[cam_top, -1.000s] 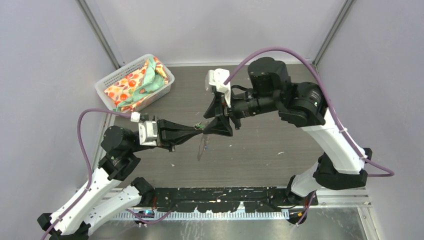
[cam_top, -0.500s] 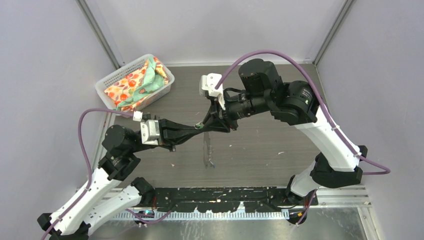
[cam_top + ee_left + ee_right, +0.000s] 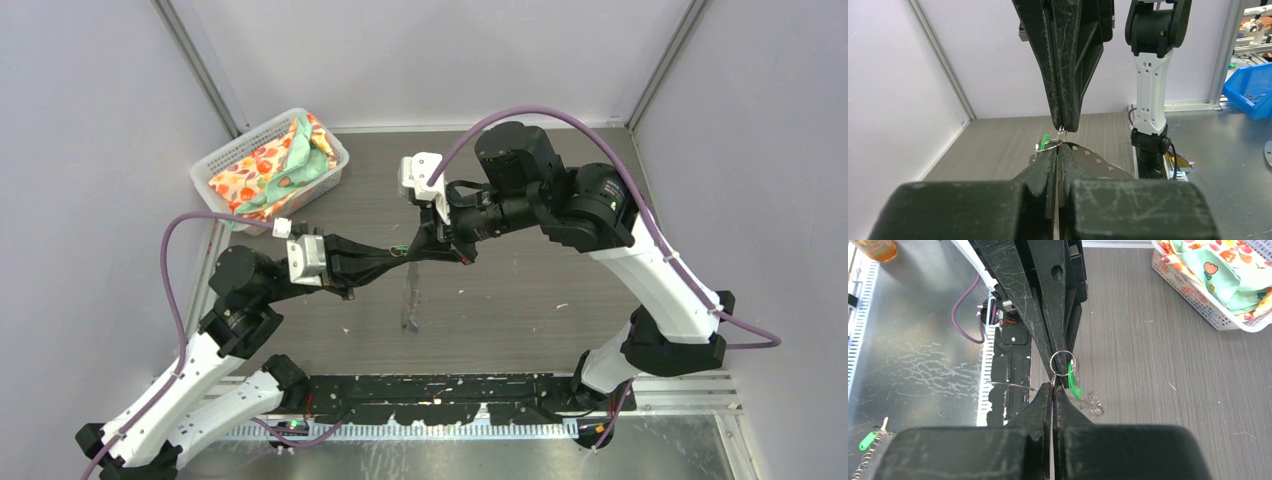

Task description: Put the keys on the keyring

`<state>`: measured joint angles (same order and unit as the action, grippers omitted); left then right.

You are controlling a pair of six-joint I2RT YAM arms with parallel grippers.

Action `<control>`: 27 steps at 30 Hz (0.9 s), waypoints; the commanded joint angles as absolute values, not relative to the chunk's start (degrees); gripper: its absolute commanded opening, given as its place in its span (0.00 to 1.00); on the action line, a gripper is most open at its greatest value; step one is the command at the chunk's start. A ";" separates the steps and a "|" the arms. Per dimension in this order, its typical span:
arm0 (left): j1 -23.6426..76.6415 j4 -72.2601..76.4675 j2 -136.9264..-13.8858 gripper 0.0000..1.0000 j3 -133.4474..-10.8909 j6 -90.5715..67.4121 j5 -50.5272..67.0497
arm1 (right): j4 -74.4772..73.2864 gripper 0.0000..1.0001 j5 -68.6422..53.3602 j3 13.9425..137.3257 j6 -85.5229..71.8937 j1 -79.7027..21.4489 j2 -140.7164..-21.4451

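Both arms meet above the middle of the table. My left gripper is shut on the keyring, a thin metal ring that sticks out of its tips. The green key hangs from that ring by its tag. My right gripper comes from the opposite side. It is shut on the ring's wire, tip to tip with the left. A thin, flat plate with holes along its edge dangles from the ring toward the table.
At the back left stands a white mesh basket holding patterned cloth. The black base rail runs along the near edge. Grey walls close in on both sides and at the back.
My right gripper has moved down a little at the left gripper's tips and closed from open onto the ring. The dangling plate has swung a little. The left gripper stayed shut.
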<state>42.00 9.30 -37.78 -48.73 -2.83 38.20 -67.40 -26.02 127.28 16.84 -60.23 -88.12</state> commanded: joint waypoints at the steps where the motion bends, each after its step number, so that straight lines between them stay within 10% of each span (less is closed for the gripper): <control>1: 42.26 12.04 -37.64 0.00 -51.68 -2.40 38.01 | -63.30 0.01 -22.72 125.86 16.48 -60.43 -85.77; 14: 42.27 10.17 -34.98 0.22 -49.96 3.47 40.02 | -28.83 0.01 -16.21 95.32 8.53 -60.31 -66.77; 21: 42.27 7.44 -32.98 0.15 -50.46 14.84 40.87 | -38.81 0.01 -23.45 102.12 9.89 -59.66 -70.40; 27: 42.24 -0.28 -33.06 0.31 -54.09 27.82 43.22 | -52.81 0.01 -29.41 110.99 11.74 -59.04 -75.96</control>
<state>42.04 5.19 -33.12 -50.00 16.80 40.51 -45.74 -24.16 105.03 10.48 -59.44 -73.82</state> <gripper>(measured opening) 0.251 0.026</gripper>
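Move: Both closed hands meet tip to tip at the small wire rings. The green tag's ring lies about 1 cm ahead of the left fingers and 1 cm to their right, and about 1 cm ahead and 1 cm left of the right fingers, all level. The green key tag hangs 1 cm below that ring. The metal keyring plate hangs some 3 cm back from the left hand, 1 cm to its right and 6 cm below. The right fingers stay shut on the small wire rings while that hand draws about 2 cm right and a little forward, tipping its fingertips up some 15 degrees, then lifts about 2 cm and eases back left. After edging slightly forward, the left fingers part to about a quarter open and let go, and that hand backs off about 2 cm each to the left, back and up, rolling some 20 degrees with its forward side rising, its parted tips still facing the green tag. ##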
